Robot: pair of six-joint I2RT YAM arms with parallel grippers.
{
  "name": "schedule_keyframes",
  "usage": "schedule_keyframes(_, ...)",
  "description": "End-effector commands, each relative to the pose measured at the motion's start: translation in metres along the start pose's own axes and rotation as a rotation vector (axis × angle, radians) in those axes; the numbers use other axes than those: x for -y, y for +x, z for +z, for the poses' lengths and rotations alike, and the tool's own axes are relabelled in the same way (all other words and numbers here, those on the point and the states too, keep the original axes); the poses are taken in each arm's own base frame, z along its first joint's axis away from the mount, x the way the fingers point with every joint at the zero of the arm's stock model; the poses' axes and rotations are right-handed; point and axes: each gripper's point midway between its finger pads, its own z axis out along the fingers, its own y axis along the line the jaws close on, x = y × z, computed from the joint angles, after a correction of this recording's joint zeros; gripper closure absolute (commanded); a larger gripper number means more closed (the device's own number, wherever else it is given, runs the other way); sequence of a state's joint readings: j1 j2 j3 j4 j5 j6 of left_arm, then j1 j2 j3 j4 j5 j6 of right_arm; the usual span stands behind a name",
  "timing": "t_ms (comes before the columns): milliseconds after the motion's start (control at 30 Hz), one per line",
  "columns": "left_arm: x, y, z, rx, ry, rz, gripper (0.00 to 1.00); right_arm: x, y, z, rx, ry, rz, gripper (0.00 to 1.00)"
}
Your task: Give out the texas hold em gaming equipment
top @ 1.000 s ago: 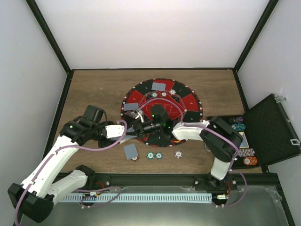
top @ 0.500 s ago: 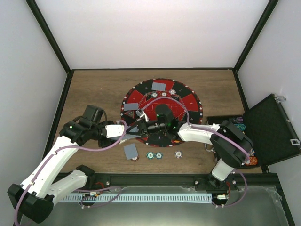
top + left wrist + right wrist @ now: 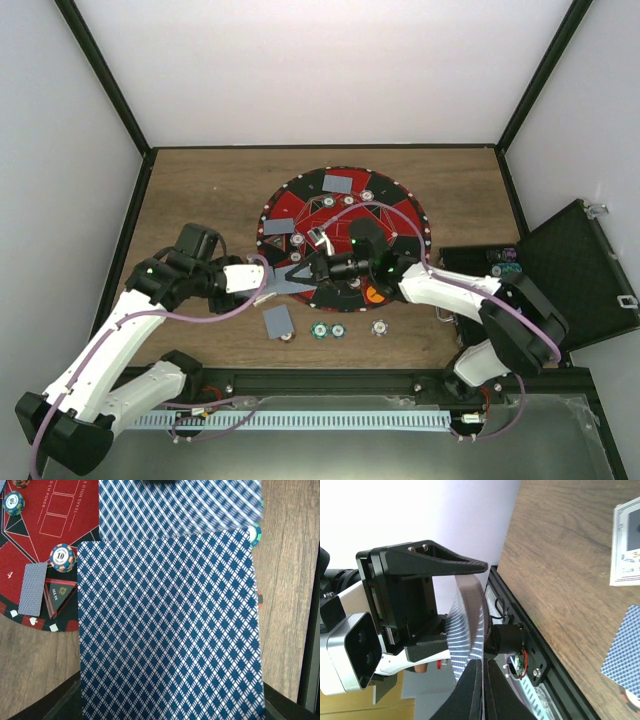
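My left gripper (image 3: 270, 285) is shut on a stack of blue-diamond-backed playing cards (image 3: 170, 630) at the mat's near left edge; the cards hide its jaws in the left wrist view. My right gripper (image 3: 300, 272) reaches across from the right, shut on the edge of one card (image 3: 467, 625) of that stack, and the card bows. Its fingertips (image 3: 476, 670) are pressed together on it. Dealt cards lie on the mat (image 3: 339, 183) (image 3: 277, 227) and on the table (image 3: 279, 320). Three chips (image 3: 329, 330) (image 3: 380, 326) lie near the front.
The round red-and-black mat (image 3: 400, 215) lies mid-table, with chips (image 3: 62, 557) near its rim. An open black case (image 3: 580, 270) with chip stacks stands at the right. The black front rail (image 3: 340, 378) runs along the near edge.
My right arm has moved a little to the right, away from the left gripper, and its jaws have closed on a card of the held stack. The left arm has not moved.
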State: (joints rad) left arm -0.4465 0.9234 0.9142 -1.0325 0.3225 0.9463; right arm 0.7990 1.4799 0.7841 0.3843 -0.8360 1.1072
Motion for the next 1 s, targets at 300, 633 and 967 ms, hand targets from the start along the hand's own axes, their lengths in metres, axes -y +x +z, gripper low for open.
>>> schedule_keyframes(300, -0.005, -0.012, -0.008, 0.059, -0.038, 0.027, 0.95, 0.042, -0.005, -0.063, 0.069, 0.143, 0.047, 0.99)
schedule_keyframes(633, -0.006, -0.013, -0.011, 0.058, -0.041, 0.028, 0.95, 0.117, -0.024, -0.115, 0.163, 0.317, 0.121, 0.99)
schedule_keyframes(967, -0.005, -0.011, -0.013, 0.05, -0.047, 0.033, 0.95, 0.171, -0.028, -0.14, 0.196, 0.507, 0.168, 0.99)
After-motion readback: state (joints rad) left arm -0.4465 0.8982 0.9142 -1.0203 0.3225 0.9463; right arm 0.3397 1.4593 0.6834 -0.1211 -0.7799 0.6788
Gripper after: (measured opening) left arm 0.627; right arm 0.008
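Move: The right hand already holds a face-down card drawn clear of the left hand's deck. The orange-edged 100 chip stack it is taken towards stands about 11 cm ahead, 14 to the right and 18 below. The orange button lies roughly 6 cm to the right of that stack and 3 nearer. A dealt card on the bare wood lies some 4 cm back, 5 left. From the left hand, the stack is about 11 cm ahead, 27 right. Keeping its pinch on the card, the right hand sweeps about 15 cm to the right, away from the deck and towards the chip stack by the orange button. It works forward some 8 cm on the way and sinks about 11 cm, mostly late. The wrist tips the fingers down and swings clockwise, some 30 degrees in all. The left hand keeps hold of the deck, practically still. ##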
